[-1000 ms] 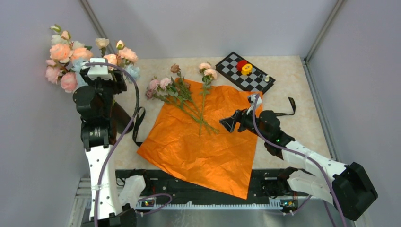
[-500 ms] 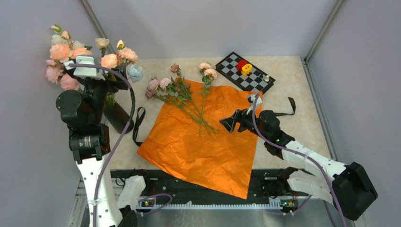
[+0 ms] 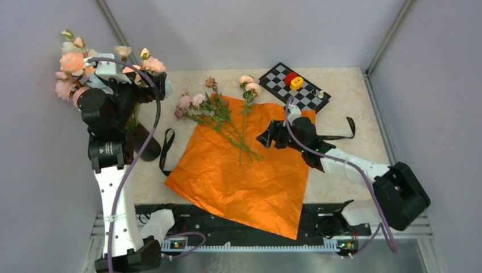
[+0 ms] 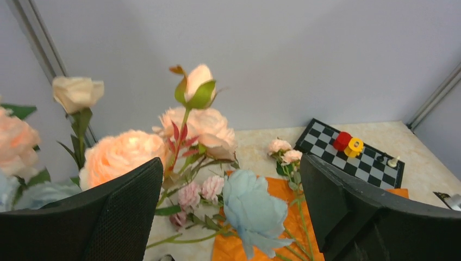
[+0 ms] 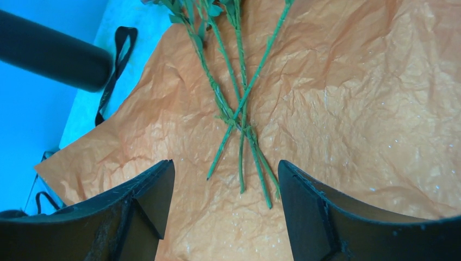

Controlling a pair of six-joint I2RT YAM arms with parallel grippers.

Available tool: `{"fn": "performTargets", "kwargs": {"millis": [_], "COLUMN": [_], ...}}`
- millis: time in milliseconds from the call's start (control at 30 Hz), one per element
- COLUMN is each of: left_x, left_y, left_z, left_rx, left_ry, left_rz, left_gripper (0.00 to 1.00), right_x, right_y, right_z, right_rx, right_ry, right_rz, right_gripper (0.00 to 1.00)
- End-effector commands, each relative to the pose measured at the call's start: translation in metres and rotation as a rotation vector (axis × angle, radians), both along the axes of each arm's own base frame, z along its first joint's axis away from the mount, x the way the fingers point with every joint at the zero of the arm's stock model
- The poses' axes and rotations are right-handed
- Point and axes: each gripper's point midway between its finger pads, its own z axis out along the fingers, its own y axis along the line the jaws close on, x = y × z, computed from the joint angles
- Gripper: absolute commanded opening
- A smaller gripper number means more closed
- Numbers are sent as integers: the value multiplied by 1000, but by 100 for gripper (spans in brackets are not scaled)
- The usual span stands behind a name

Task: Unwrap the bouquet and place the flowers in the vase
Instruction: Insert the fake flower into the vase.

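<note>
The black vase (image 3: 146,147) stands at the left and holds peach, pink and pale-blue flowers (image 3: 74,61). My left gripper (image 3: 159,90) hangs open beside those blooms with nothing in it; a peach bloom (image 4: 122,157) and a blue one (image 4: 254,212) show past its fingers (image 4: 130,217). The bouquet lies unwrapped: its orange paper (image 3: 244,170) is spread flat with several loose flowers (image 3: 219,114) across its top corner. My right gripper (image 3: 264,139) hovers open just over the cut ends of the stems (image 5: 239,109), touching none.
One black ribbon (image 3: 166,151) lies between vase and paper, another (image 3: 347,128) behind my right arm. A small chessboard (image 3: 295,85) with red and yellow pieces sits at the back. Grey walls stand close on both sides.
My left gripper has opened wide and shifted slightly beside the vase's blooms. My right gripper has slid left to the stem ends, its jaws narrowing slightly.
</note>
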Motion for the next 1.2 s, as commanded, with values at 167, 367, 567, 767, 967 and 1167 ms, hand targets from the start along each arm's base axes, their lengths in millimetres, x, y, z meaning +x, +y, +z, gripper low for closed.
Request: {"fn": "performTargets", "kwargs": {"millis": [167, 367, 567, 767, 967, 1167], "left_x": [-11, -17, -17, -17, -16, -16], "left_y": [-8, -4, -1, -1, -1, -2], "left_z": [3, -5, -7, -7, -9, -10], "left_rx": [-141, -176, -175, -179, -179, -179], "left_ry": [-61, -54, -45, -43, -36, -31], "left_rz": [-22, 4, 23, 25, 27, 22], "left_gripper": [99, 99, 99, 99, 99, 99], "right_x": [46, 73, 96, 106, 115, 122], "right_y": [49, 71, 90, 103, 99, 97], "right_z": [-11, -36, -58, -70, -88, -100], "right_rx": [82, 69, 57, 72, 63, 86], "right_ry": [76, 107, 125, 141, 178, 204], "right_rz": [36, 49, 67, 84, 28, -10], "right_gripper": [64, 60, 54, 49, 42, 36]}}
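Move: Some 11 cm ahead of the right hand, 10 cm to its left and 14 cm below lies the green stem of the rightmost peach flower, on the orange paper. The pink-and-mauve flowers, their stems crossing it, lie about 14 cm ahead and 18 cm left of the hand; the chessboard is roughly 26 cm ahead and 8 cm right. From the left hand, high beside the vase, that peach flower is some 9 cm ahead, 23 cm right and 47 cm below. Sinking about 11 cm while reaching some 10 cm forward and as far left, the right hand comes down over the peach flower's stem, quick at first and then easing. It tips about 15 degrees farther downward as its fingers narrow from wide to under half open, the stem lying in the space between them but not pinched. The left hand settles about 2 cm lower, rolling roughly 10 degrees, fingers still open. ##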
